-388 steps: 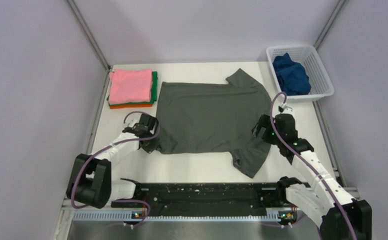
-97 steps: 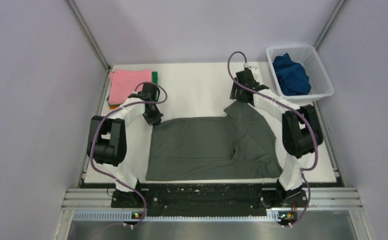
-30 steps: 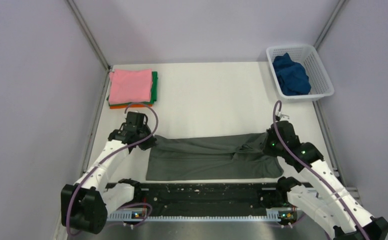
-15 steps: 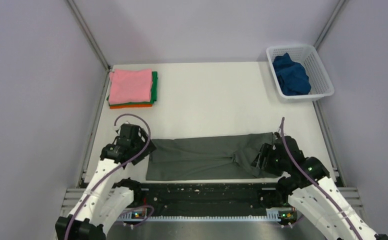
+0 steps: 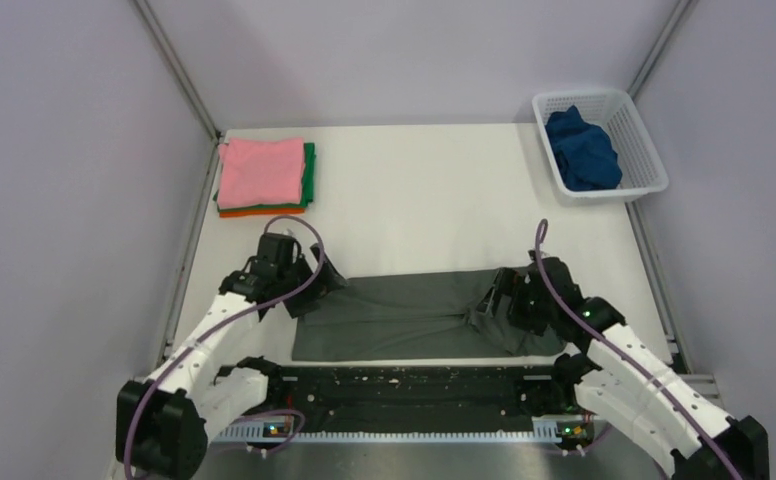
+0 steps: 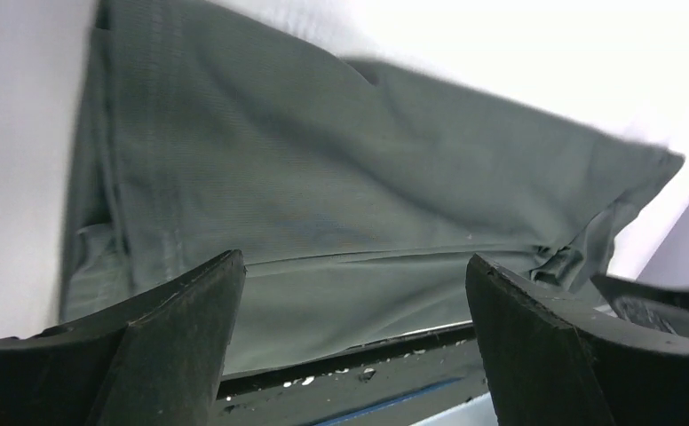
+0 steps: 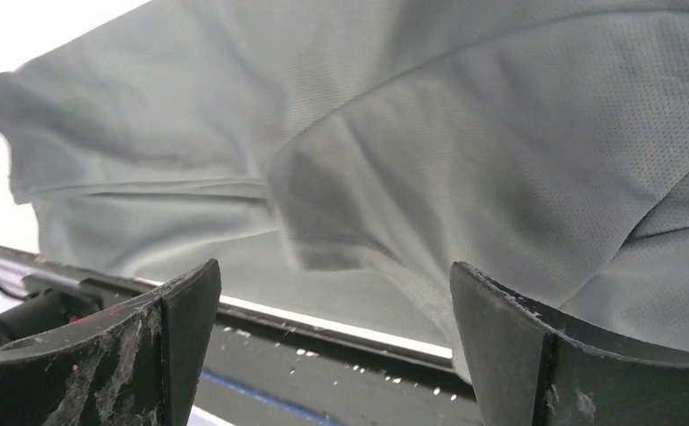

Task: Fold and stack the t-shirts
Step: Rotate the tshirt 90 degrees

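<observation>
The dark grey t-shirt (image 5: 414, 312) lies folded in a long band at the table's near edge; it fills the left wrist view (image 6: 323, 204) and the right wrist view (image 7: 465, 151). My left gripper (image 5: 316, 277) is open and empty over the band's left end. My right gripper (image 5: 496, 303) is open and empty over its right end, where a sleeve is bunched. A folded stack sits at the far left: the pink t-shirt (image 5: 261, 172) on top, the green t-shirt (image 5: 309, 172) and the orange t-shirt (image 5: 264, 211) showing at its edges. The dark blue t-shirt (image 5: 582, 148) lies crumpled in the basket.
The white mesh basket (image 5: 636, 130) stands at the far right corner. A black rail (image 5: 404, 385) runs along the table's near edge, just below the grey shirt. Grey walls close in on the left, right and back.
Both grippers carried the grey shirt's far edge toward the near edge, folding it into a band, then let go. In the last half second both moved inward over the band's ends.
</observation>
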You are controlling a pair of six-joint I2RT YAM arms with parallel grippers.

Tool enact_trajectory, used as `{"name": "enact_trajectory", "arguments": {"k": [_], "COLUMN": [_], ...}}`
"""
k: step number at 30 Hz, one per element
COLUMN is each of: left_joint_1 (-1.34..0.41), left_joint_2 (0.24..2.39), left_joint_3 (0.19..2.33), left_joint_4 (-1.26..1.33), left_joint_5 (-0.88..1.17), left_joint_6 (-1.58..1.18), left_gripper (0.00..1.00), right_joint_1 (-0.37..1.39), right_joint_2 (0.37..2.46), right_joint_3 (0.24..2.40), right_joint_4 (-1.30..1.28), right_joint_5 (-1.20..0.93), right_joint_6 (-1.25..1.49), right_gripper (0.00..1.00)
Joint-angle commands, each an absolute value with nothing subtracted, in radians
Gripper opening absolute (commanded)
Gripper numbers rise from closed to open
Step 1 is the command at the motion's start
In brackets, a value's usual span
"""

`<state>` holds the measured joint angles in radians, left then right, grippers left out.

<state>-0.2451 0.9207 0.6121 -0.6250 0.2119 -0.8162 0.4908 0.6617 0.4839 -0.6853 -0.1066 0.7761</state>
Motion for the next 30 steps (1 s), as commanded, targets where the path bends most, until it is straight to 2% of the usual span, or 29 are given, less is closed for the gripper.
{"name": "enact_trajectory", "arguments": {"k": [1, 7, 12, 16, 27, 30], "left_joint_1": [-0.29, -0.291, -0.36, -0.441, -0.668, -0.76], "left_joint_2": [1.047, 1.142, 1.117, 1.077, 1.138, 1.213], "left_joint_3": [0.57, 0.505, 0.494, 0.474, 0.432, 0.479], "left_joint_4": [-0.463, -0.453, -0.479, -0.457, -0.221, -0.188], "left_joint_5": [0.292, 0.259, 0.191, 0.178, 0.176, 0.159], "left_joint_6": [-0.804, -0.791, -0.839, -0.899, -1.113, -1.125], "left_gripper": [0.99, 0.99, 0.99, 0.99, 0.99, 0.99], "right_joint_1": [0.501, 0.472, 0.399, 0.305, 0.27, 0.27], "right_joint_2": [0.741, 0.846, 0.928, 1.084, 1.715, 1.891], "right_joint_3": [0.392, 0.315, 0.287, 0.356, 0.803, 1.016], "right_joint_4": [-0.508, -0.491, -0.32, -0.133, 0.226, 0.201], "right_joint_5": [-0.082, -0.004, -0.004, -0.006, -0.009, -0.126], "right_joint_6": [0.871, 0.913, 0.888, 0.803, 0.611, 0.518], "right_gripper": [0.99, 0.99, 0.99, 0.99, 0.99, 0.99]}}
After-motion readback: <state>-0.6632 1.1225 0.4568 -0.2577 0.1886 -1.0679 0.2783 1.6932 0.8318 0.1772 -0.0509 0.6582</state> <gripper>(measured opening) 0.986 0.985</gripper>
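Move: The folded grey t-shirt lies crosswise beneath both open hands, about 6 cm below the left one. Its middle is some 23 cm to the left hand's right and 5 cm back, and about 16 cm to the right hand's left, 3 cm back and 5 cm below. The folded stack stands about 33 cm ahead of the left hand and 13 cm to its left; the white basket stands some 43 cm ahead of the right hand and 22 cm to its right. Open fingertips of both hands come down 5 to 6 cm onto the two ends of the folded shirt and drag the cloth round counter-clockwise. The right hand sweeps about 25 cm forward, gathering speed, its fingers tipping slightly up, while the left slides its end some 8 cm right and a little back, turning about 10 degrees clockwise. ##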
